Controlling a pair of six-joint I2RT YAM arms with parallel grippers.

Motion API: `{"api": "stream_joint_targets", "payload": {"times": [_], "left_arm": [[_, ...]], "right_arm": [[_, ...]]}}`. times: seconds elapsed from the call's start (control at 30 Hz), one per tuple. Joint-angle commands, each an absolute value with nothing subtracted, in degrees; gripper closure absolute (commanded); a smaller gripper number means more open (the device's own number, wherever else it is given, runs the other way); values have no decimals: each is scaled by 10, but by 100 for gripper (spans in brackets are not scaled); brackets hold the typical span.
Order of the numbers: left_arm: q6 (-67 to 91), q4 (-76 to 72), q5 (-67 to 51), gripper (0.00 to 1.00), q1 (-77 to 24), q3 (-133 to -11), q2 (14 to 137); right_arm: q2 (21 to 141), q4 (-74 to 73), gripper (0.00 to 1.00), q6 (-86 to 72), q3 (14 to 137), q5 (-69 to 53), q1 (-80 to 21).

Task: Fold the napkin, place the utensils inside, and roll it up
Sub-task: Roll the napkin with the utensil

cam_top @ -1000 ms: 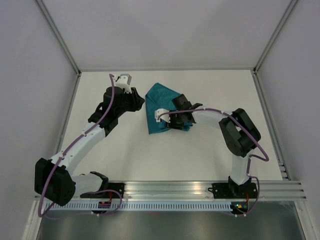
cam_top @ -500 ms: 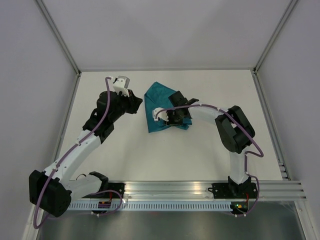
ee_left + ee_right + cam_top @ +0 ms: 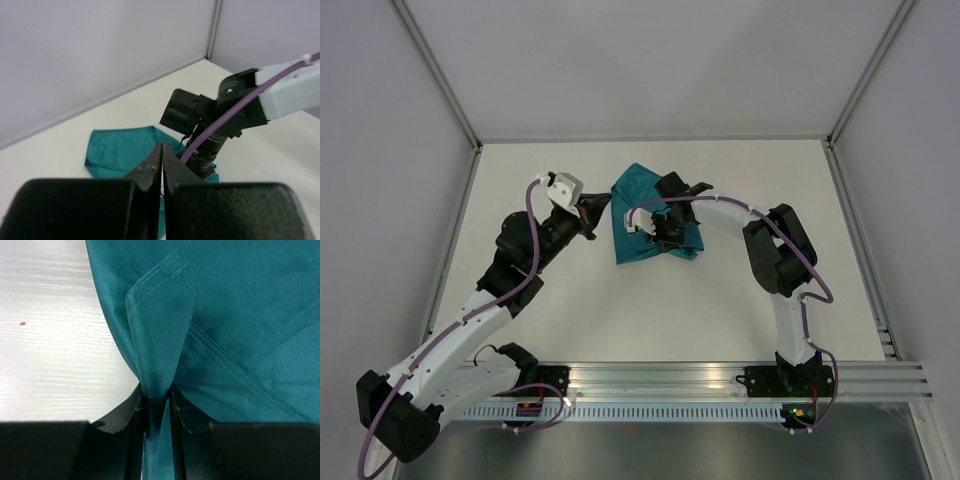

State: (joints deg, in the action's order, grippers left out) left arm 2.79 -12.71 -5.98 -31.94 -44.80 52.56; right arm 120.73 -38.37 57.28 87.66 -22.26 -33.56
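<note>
The teal napkin (image 3: 630,240) lies rumpled and partly folded on the white table, behind the middle. My right gripper (image 3: 663,236) stands on top of it. In the right wrist view it (image 3: 159,400) is shut on a raised fold of the napkin (image 3: 240,315), with a stitched corner flap just ahead of the fingertips. My left gripper (image 3: 603,205) points at the napkin's left edge. In the left wrist view it (image 3: 162,146) is shut, with nothing seen between the jaws, and the napkin (image 3: 120,150) and the right arm lie beyond them. The utensils are out of view.
White enclosure walls (image 3: 650,60) with metal corner posts ring the table on three sides. An aluminium rail (image 3: 720,375) carrying both arm bases runs along the near edge. A tiny red speck (image 3: 22,323) marks the table left of the napkin.
My left gripper rose beside the napkin's left edge, and its jaws closed. My right gripper closed on a fold of the napkin as its wrist shifted slightly left and back.
</note>
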Motion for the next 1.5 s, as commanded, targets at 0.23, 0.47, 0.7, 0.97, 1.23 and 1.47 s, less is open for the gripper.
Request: {"api": "stream_joint_targets", "payload": {"times": [0.23, 0.47, 0.7, 0.97, 1.23, 1.47], "left_arm": [[-184, -125, -53, 86, -440, -471, 542], [-242, -47, -6, 74, -503, -482, 603], [-270, -36, 30, 68, -537, -479, 678], [-294, -59, 47, 66, -547, -471, 769], [-331, -138, 60, 61, -547, -444, 837], [-357, -172, 40, 59, -546, -462, 911]], "right_arm": [[1306, -534, 84, 575, 929, -264, -316], [1324, -568, 84, 582, 952, -273, -309], [1342, -614, 85, 598, 984, -284, -297], [1366, -667, 86, 616, 1012, -295, -283], [1394, -715, 87, 629, 1038, -301, -280], [1411, -747, 88, 638, 1056, -304, -273]]}}
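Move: For my left hand, the napkin's near edge just left of my right fingers lies about 4 cm ahead, 9 cm right and 32 cm below. The right gripper is about 6 cm ahead and 13 cm right of that hand, and the napkin's near-left corner 2 cm ahead and 3 cm right, both as far down. From my right hand, which is already pinching the edge, that stretch lies 4 cm left and 2 cm back. I bring my left hand down about 24 cm and some 12 cm right towards the near edge beside my right gripper, rolling its left side up about 50 degrees and opening its shut fingers; it stays above the cloth. My right hand keeps its pinch, swings its fingertips back towards the base, then drags the edge back and to the right. ##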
